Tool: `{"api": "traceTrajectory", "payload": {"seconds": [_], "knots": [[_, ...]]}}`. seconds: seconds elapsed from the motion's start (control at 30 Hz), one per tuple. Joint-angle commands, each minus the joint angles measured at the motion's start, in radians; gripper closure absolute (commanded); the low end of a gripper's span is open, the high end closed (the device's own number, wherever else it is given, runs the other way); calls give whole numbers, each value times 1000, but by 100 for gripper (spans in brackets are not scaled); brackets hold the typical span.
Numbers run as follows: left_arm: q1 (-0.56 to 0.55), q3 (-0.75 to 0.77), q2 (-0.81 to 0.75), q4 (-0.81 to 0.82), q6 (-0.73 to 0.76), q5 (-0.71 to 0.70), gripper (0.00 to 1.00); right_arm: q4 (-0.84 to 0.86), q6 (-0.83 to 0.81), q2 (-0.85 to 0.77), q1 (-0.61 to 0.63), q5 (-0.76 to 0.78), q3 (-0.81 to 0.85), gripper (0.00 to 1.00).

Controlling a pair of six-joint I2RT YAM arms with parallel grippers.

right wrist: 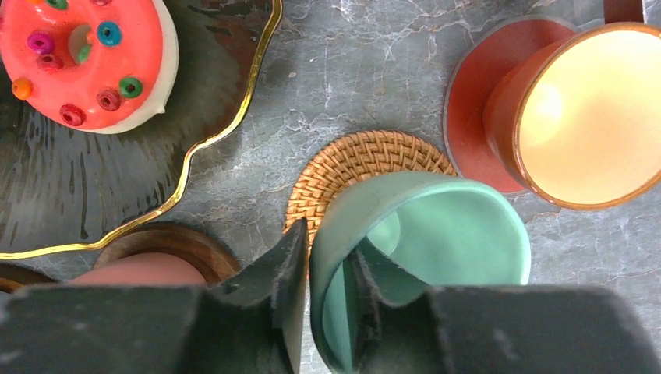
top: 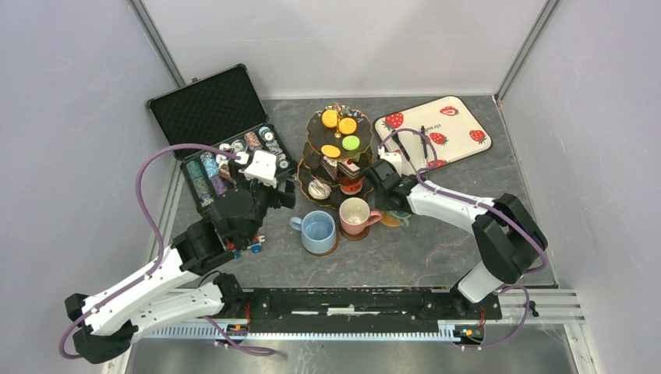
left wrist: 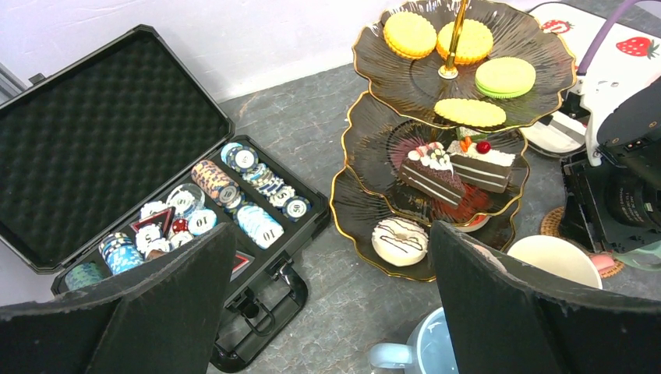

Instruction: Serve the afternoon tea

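The dark three-tier gold-rimmed stand holds macarons, cake slices, a white donut and a red-iced donut. In front of it stand a blue mug and a pink mug on coasters. My right gripper is opening to let go of the green mug, one finger inside its wall and one outside. That mug sits over a woven coaster. My left gripper is open and empty above the right edge of the poker chip case, left of the blue mug.
The open black poker chip case lies at the back left, close under my left arm. A strawberry-print tray lies at the back right. A wooden round piece sits beside my right fingers. Grey walls close in on three sides.
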Motion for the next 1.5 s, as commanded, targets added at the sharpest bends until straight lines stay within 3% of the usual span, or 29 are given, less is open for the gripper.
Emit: {"api": "traceTrajectory", "payload": {"seconds": [0.0,0.33,0.57,0.67,0.9,1.13,1.47], "knots": [[5,6,10,42,23,-25,0,26,-9,-22,5,12,43,66],[67,14,23,38,21,-26,0,79,-83,-241,5,-27,-74,24],[109,28,2,38,6,-6,0,43,-163,-388,5,-16,-56,2],[109,88,-6,-18,-48,-14,0,61,-228,-470,5,-14,-51,2],[108,317,-58,-156,-219,122,0,-38,-364,-635,5,37,91,2],[107,388,-171,-216,-340,147,0,47,-520,-969,5,28,45,2],[107,535,-231,-317,-344,214,0,22,-671,-1186,5,160,112,2]]}}
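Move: The green cup stands right at your right fingers, which straddle the left side of its rim; its middle lies about 3 cm to the right and 3 cm below. From that hand the pink mug is some 6 cm left and 3 cm back, the orange mug 9 cm right and 3 cm ahead, all at about cup height. From the high left hand the green cup lies roughly 22 cm right, 6 cm ahead and 27 cm below. Open the right gripper wide to let go of the green cup's rim. Lift it nearly straight up clear of the cup, then keep rising while swinging back and to the right, some 37 cm up in all, tipping the fingers up about 60 degrees to roughly level. Keep the left gripper open and raise it late, about 17 cm, drawing it left and back away from the cake stand while rolling it right side up. ##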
